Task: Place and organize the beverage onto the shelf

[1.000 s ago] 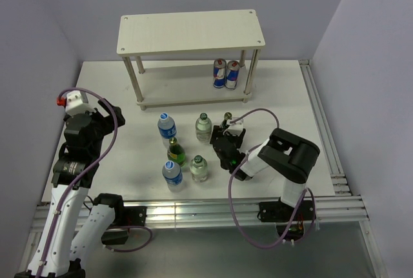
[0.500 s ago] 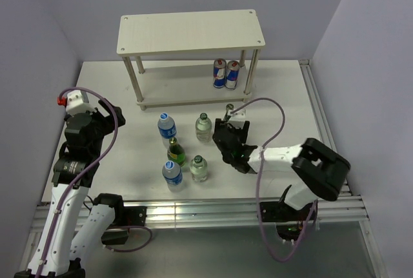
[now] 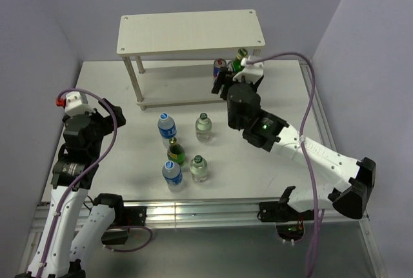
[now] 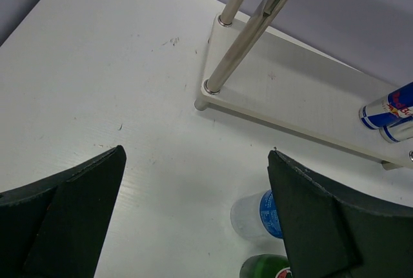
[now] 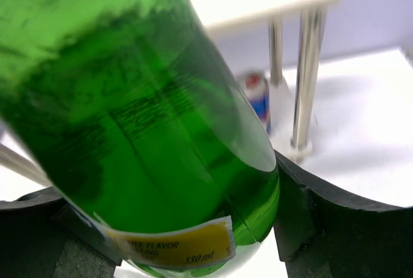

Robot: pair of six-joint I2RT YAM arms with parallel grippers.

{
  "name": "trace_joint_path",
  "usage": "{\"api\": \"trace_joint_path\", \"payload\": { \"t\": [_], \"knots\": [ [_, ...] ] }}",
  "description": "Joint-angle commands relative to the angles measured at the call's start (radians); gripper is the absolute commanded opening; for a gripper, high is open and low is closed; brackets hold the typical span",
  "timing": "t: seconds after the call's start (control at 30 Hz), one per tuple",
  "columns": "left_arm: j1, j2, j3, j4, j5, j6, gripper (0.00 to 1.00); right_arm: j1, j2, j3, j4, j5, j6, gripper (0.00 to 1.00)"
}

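Note:
The beige two-tier shelf (image 3: 190, 31) stands at the back of the table. Two Red Bull cans (image 3: 220, 66) stand on the right end of its lower board. My right gripper (image 3: 237, 78) is shut on a green glass bottle (image 5: 148, 123) with a yellow label. It holds the bottle up in front of the shelf's right end, and the bottle's cap (image 3: 242, 53) is higher than the top board. My left gripper (image 4: 197, 226) is open and empty, above the table left of the loose bottles. In the top view my left gripper (image 3: 97, 120) sits at the left.
Several bottles stand in a cluster mid-table: two blue-labelled water bottles (image 3: 166, 124) (image 3: 171, 171), two clear bottles with green caps (image 3: 204, 125) (image 3: 199, 168) and a green bottle (image 3: 174, 151). The shelf's metal legs (image 5: 306, 78) are close to the held bottle. Walls enclose the table.
My right arm has lifted the green bottle from mid-table almost straight up, in front of the shelf's right end. The left arm has not moved.

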Motion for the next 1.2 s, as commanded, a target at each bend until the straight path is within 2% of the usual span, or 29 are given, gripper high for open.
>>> {"api": "trace_joint_path", "payload": {
  "t": [0.0,0.37,0.57,0.77,1.17],
  "knots": [
    [0.007,-0.013,0.001,0.038,0.007,0.009,0.99,-0.037,0.021,0.211,0.000,-0.016,-0.106,0.00],
    [0.013,-0.024,0.000,0.038,-0.002,0.018,0.99,-0.249,0.378,0.816,-0.244,-0.224,-0.145,0.00],
    [0.027,-0.026,-0.002,0.041,0.015,0.018,0.99,-0.346,0.547,1.062,-0.329,-0.278,-0.145,0.00],
    [0.028,-0.029,-0.003,0.041,0.016,0.020,0.99,-0.409,0.618,1.142,-0.339,-0.317,-0.134,0.00],
    [0.042,-0.032,-0.002,0.041,0.021,0.018,0.99,-0.470,0.678,1.128,-0.319,-0.341,-0.108,0.00]
  ]
}}
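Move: The right hand already holds the green bottle; the right end of the top shelf lies about 21 cm ahead of this hand and 6 cm right, its surface some 5 cm below. The shelf's front right post stands about 15 cm ahead and 7 cm right, its middle 18 cm lower; the two cans are roughly 20 cm ahead, 3 cm left and 30 cm down. From the idle left hand that shelf end is some 27 cm ahead, 40 cm right and 2 cm up. Keeping the green bottle pinched, the right hand carries on upward about 10 cm, swinging forward as the rise ends, to bring the bottle over the front edge of the top shelf. It reaches about 20 cm forward in all and sinks some 4 cm again, easing about 5 cm to the right over the right end of the board and slowing almost to a stop, with a slight roll that lowers the hand's left side. ##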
